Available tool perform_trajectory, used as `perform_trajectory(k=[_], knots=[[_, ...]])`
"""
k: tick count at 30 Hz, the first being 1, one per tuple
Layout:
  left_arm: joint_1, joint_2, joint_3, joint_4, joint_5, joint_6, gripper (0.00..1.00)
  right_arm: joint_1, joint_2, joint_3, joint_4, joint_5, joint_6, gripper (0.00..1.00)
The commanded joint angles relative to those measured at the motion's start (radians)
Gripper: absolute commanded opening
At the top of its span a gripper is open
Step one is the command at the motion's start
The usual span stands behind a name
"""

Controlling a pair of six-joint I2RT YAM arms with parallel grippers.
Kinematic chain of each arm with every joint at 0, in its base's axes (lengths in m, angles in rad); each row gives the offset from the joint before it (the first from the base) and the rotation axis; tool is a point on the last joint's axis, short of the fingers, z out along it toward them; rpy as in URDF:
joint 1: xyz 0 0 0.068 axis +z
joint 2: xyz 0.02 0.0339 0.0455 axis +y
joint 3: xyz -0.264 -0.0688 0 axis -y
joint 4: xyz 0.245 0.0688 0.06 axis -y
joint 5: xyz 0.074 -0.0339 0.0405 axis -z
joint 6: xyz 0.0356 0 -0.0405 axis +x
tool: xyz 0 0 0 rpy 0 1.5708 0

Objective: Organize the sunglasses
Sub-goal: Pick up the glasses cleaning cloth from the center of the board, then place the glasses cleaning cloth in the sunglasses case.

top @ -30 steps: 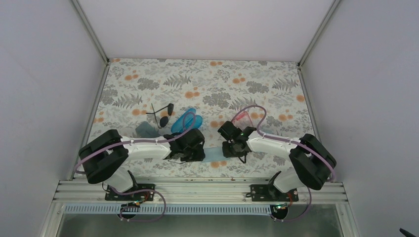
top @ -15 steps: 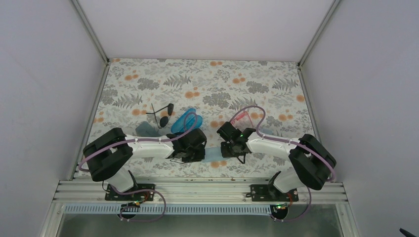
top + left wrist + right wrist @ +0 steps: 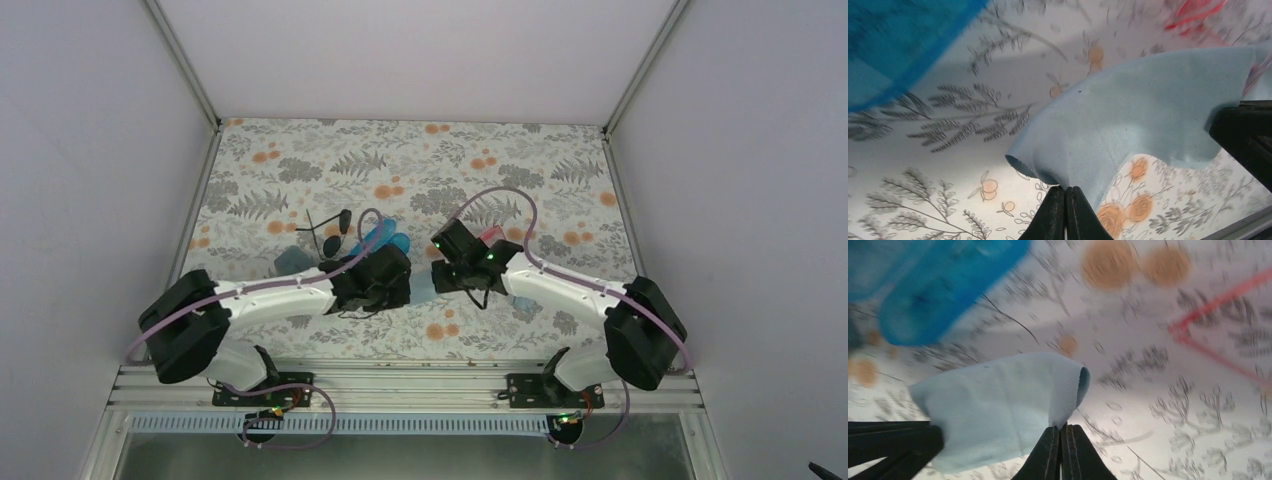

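Note:
A light blue cloth (image 3: 421, 287) hangs stretched between my two grippers, lifted off the flowered table. My left gripper (image 3: 1066, 192) is shut on one corner of the cloth (image 3: 1148, 110). My right gripper (image 3: 1062, 432) is shut on the other corner of the cloth (image 3: 998, 405). The black-framed sunglasses (image 3: 335, 232) lie open beyond and to the left of my left gripper (image 3: 400, 288). The pink-red sunglasses (image 3: 490, 235) lie just beyond my right gripper (image 3: 440, 278), partly hidden by the arm; the wrist views show the pink-red sunglasses (image 3: 1213, 325) blurred on the table.
An open blue case (image 3: 385, 240) lies just beyond the left gripper, next to the black pair. A grey case (image 3: 293, 262) sits left of it, partly under the left arm. The table (image 3: 420, 160) is walled on three sides.
Both grippers have shut on the cloth's corners. Both arms have then moved away from the near edge toward the table's middle, lifting the cloth between them.

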Motion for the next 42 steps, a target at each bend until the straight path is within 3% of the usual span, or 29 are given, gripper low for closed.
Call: perform_trajectory(k=[1,9,19,30,42], knots=[[0.045,-0.082,0.034,-0.072,-0.076,0.005,0.02,0.003,0.033,0.122,0.002,0.026,-0.085,0.04],[0.135,-0.164,0.042,-0.165,-0.151,0.004,0.02,-0.014,0.22,0.335,0.01,0.026,-0.213,0.04],[0.209,-0.129,0.02,-0.157,-0.188,-0.005,0.02,-0.045,0.429,0.51,0.017,0.028,-0.352,0.04],[0.254,-0.07,0.003,-0.1,-0.165,0.002,0.02,-0.053,0.563,0.625,-0.018,0.007,-0.426,0.04],[0.266,-0.011,-0.014,-0.048,-0.125,0.018,0.02,-0.062,0.615,0.639,-0.024,0.029,-0.418,0.04]])
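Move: The cloth is already pinched between both hands. From the left hand, the open blue case it is bound for lies about 10 cm ahead, 7 to the left and 4 below; the black sunglasses are about 16 ahead and 18 left, the grey pouch 6 ahead and 25 left. From the right hand, the case is some 9 cm ahead, 13 left and 5 lower, the pink glasses roughly 10 ahead and 12 right. Both hands, still pinching the cloth, arc it up, forward-left and down, 11–15 cm, over the open case. ##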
